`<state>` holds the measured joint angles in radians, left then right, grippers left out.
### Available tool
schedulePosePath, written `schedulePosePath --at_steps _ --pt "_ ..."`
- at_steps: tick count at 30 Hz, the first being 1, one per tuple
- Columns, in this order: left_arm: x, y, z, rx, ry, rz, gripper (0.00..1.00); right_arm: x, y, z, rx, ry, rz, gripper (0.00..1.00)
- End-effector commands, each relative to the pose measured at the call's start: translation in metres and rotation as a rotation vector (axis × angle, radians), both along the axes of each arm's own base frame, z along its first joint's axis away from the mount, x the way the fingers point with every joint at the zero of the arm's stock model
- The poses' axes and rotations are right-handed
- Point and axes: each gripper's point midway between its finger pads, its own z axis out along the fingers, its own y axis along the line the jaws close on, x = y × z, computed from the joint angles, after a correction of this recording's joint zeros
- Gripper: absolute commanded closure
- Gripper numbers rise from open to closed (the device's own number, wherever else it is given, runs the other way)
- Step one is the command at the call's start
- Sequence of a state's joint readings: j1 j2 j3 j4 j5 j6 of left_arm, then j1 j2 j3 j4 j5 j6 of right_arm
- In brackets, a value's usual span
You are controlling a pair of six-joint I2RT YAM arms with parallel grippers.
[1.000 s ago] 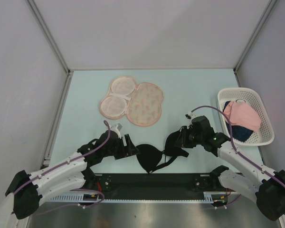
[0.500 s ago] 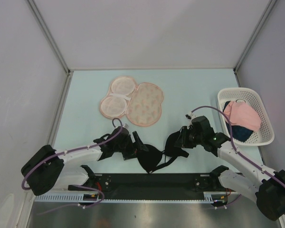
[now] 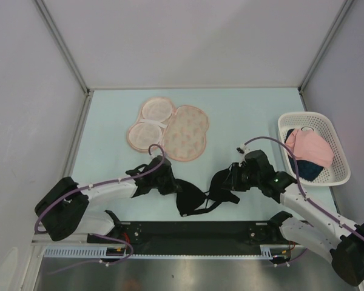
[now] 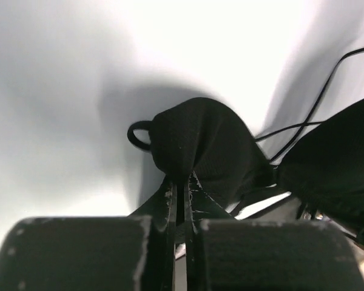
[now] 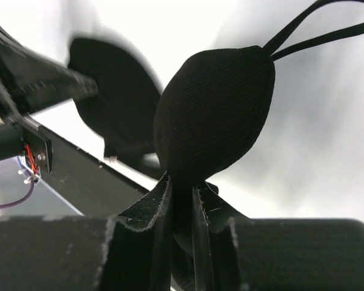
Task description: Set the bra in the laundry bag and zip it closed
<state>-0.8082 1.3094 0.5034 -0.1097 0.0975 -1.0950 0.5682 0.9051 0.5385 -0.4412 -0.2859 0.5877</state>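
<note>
The black bra [image 3: 197, 195] hangs between both grippers near the table's front edge. My left gripper [image 3: 175, 185] is shut on the edge of its left cup [image 4: 197, 145]. On the other side, my right gripper [image 3: 225, 185] is shut on the right cup [image 5: 215, 112], whose thin straps [image 5: 327, 27] trail off to the upper right. The laundry bag [image 3: 167, 130] lies open farther back at the table's middle, its pale pink inside on the left half and the patterned peach outside on the right half.
A white lattice basket [image 3: 335, 142] stands at the right edge and holds a pink folded cloth [image 3: 309, 145] over a dark blue cloth [image 3: 308, 170]. A black rail [image 3: 194, 233] runs along the front edge below the bra.
The left arm swung in toward the bra, and its gripper closed on the left cup. The right gripper kept its hold and barely moved.
</note>
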Motion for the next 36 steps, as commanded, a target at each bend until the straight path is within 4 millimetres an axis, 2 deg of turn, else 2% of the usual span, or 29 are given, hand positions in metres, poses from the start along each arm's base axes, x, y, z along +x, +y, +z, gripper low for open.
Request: schedulePosePath --at_steps 1,2,3,5,6,8,9,11,12,14,15,16,17,18,22,26,27,29,30,31,32,33,34,35,36 --pt "0.040 0.004 0.037 0.150 -0.225 -0.104 1.00 -0.011 0.010 0.009 0.018 0.017 0.013 0.83" --pt "0.042 0.010 0.041 0.195 -0.242 -0.119 1.00 -0.014 0.012 0.008 0.016 0.020 0.020 0.83" --pt "0.051 0.007 0.059 0.207 -0.309 -0.167 1.00 -0.018 0.015 0.008 0.017 0.026 0.028 0.83" --pt "0.057 0.011 0.073 0.255 -0.361 -0.214 1.00 -0.029 0.026 0.010 0.026 0.022 0.077 0.83" --pt "0.066 0.011 0.091 0.282 -0.433 -0.251 1.00 -0.033 0.029 0.011 0.029 0.025 0.086 0.84" --pt "0.074 0.018 0.106 0.332 -0.477 -0.290 1.00 -0.041 0.038 0.012 0.031 0.017 0.115 0.84" --pt "0.082 0.017 0.122 0.344 -0.532 -0.333 1.00 -0.042 0.042 0.014 0.042 0.017 0.120 0.85" --pt "0.093 0.024 0.135 0.362 -0.565 -0.364 1.00 -0.042 0.054 0.019 0.078 0.000 0.142 0.86" --pt "0.099 0.020 0.152 0.354 -0.618 -0.421 1.00 -0.041 0.057 0.016 0.075 0.009 0.144 0.86" --pt "0.110 0.028 0.152 0.402 -0.608 -0.457 1.00 -0.035 0.070 0.025 0.121 -0.008 0.148 0.87" --pt "0.120 0.029 0.164 0.435 -0.641 -0.477 1.00 -0.033 0.074 0.026 0.132 -0.004 0.151 0.87" --pt "0.126 0.035 0.164 0.475 -0.639 -0.477 1.00 -0.030 0.081 0.024 0.141 0.007 0.152 0.87" --pt "0.127 0.038 0.154 0.503 -0.605 -0.512 1.00 -0.030 0.086 0.025 0.149 0.018 0.160 0.87" --pt "0.130 0.038 0.156 0.518 -0.613 -0.555 1.00 -0.032 0.090 0.025 0.153 0.025 0.173 0.88" --pt "0.126 0.052 0.129 0.574 -0.513 -0.607 1.00 -0.045 0.107 0.013 0.142 0.038 0.220 0.88" --pt "0.100 0.048 0.106 0.498 -0.448 -0.679 1.00 -0.063 0.118 -0.016 0.100 0.095 0.262 0.85" --pt "0.094 0.052 0.096 0.500 -0.416 -0.681 0.99 -0.064 0.123 -0.018 0.113 0.092 0.269 0.83" --pt "0.087 0.055 0.087 0.496 -0.387 -0.687 0.98 -0.074 0.126 -0.032 0.094 0.137 0.298 0.65" --pt "0.081 0.057 0.080 0.494 -0.364 -0.694 0.94 -0.075 0.133 -0.030 0.116 0.130 0.315 0.56" --pt "0.078 0.060 0.079 0.495 -0.355 -0.691 0.92 -0.080 0.134 -0.032 0.111 0.142 0.339 0.39" --pt "0.079 0.066 0.078 0.522 -0.348 -0.659 0.78 -0.084 0.135 -0.032 0.112 0.158 0.362 0.32" --pt "0.077 0.070 0.085 0.522 -0.370 -0.637 0.68 -0.087 0.129 -0.033 0.083 0.165 0.375 0.22" --pt "0.080 0.076 0.090 0.544 -0.387 -0.605 0.59 -0.082 0.126 -0.031 0.066 0.146 0.359 0.18" --pt "0.082 0.080 0.096 0.547 -0.399 -0.569 0.44 -0.079 0.122 -0.029 0.049 0.129 0.344 0.13" --pt "0.088 0.085 0.107 0.543 -0.420 -0.525 0.39 -0.075 0.112 -0.023 0.027 0.100 0.337 0.06"
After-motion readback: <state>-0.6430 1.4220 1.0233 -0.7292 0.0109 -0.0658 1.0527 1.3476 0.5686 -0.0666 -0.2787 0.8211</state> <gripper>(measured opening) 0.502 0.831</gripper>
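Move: About 5 cm ahead and 7 cm to the left of the left hand is the clear table where its side of the bra goes; the laundry bag's middle lies some 23 cm ahead and 5 cm left, the left cup 3 cm back and 5 cm right. For the right hand the clear table is roughly 9 cm back and 13 cm left, the bag 22 cm ahead and 22 cm left. The table is some 3 cm below the left hand, 9 cm below the right. Swinging the bra's left cup up and forward in its pinch, the left hand climbs about 15 cm, then comes back down while drifting left, turning clockwise some 40 degrees and tilting its left side up, and opens to release it. The right hand carries the right cup left about 12 cm and back towards the robot, sinks late, and opens wide. ##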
